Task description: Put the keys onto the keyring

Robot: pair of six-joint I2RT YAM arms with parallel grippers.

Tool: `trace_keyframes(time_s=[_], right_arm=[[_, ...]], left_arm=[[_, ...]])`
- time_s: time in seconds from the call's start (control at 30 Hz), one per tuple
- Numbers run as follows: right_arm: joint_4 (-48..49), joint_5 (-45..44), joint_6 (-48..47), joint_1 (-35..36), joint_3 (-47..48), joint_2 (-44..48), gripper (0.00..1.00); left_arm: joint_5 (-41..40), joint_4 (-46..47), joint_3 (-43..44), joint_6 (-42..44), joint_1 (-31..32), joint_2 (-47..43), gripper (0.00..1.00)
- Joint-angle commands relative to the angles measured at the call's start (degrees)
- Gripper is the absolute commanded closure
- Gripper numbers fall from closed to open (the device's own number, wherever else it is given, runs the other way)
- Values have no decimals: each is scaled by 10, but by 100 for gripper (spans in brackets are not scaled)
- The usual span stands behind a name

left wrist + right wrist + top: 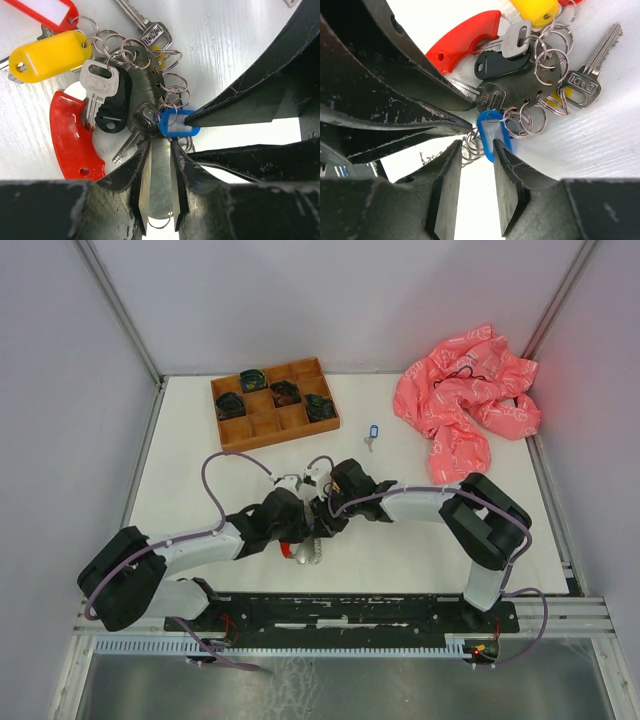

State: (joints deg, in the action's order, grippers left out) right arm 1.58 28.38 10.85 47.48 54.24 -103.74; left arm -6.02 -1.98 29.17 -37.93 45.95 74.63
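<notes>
The keyring is a bunch of several rings on a flat silvery plate (159, 175), with a red curved plastic piece (72, 137), a yellow tag (50, 55), a red tag (45, 12) and several keys (97, 82). My left gripper (160, 146) is shut on that plate. A blue tag (492, 131) hangs from the rings. My right gripper (476, 147) is open, its fingertips on either side of the blue tag's end, which lies against the right-hand finger. In the top view both grippers meet over the bunch (308, 552). A loose blue-tagged key (372, 432) lies farther back.
A wooden compartment tray (275, 420) with dark items stands at the back left. A crumpled pink cloth (465, 405) lies at the back right. Walls close the table on the left, back and right.
</notes>
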Motion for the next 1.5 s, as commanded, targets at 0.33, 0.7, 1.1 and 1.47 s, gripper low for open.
trace_keyframes(time_s=[0.33,0.7,1.1,1.47], right_arm=[[-36,-146,-18,31,21,43,42],[-74,-183,-30,49,46,41,35],[-88,-213,-37,54,72,10,36],[-107,-280,-37,60,84,-7,37]], left_arm=[[1,-36,-29,-35,-24,-109,65],[20,-36,-28,-31,-23,-66,65],[33,-41,-35,-27,-23,-54,67],[53,-43,-40,-20,-23,-44,67]])
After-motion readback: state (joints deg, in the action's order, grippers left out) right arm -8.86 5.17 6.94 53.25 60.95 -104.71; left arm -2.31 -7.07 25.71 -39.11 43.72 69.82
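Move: The blue tag on the keyring sits at the right hand's fingertips, about 1 cm ahead and 1 cm left of its hand point; from the left hand it is some 2 cm right and 1 cm ahead. The metal plate lies nearly under the left hand, about 1 cm lower. From the left hand, the curved red holder is roughly 4 cm left, level fore and aft, and the yellow tag about 5 cm ahead and 6 cm left. The blue tag is freed as the right fingers spread wider around it, that hand easing some 3 cm forward and slightly right, sinking a little at the end while its fingers tip about 20 degrees, steeper and forward. Meanwhile the left hand lifts about 2 cm off the plate's ringed edge, shifting left, then goes back and down, low over the plate beside the red holder, its fingers hardly changing their gap. ##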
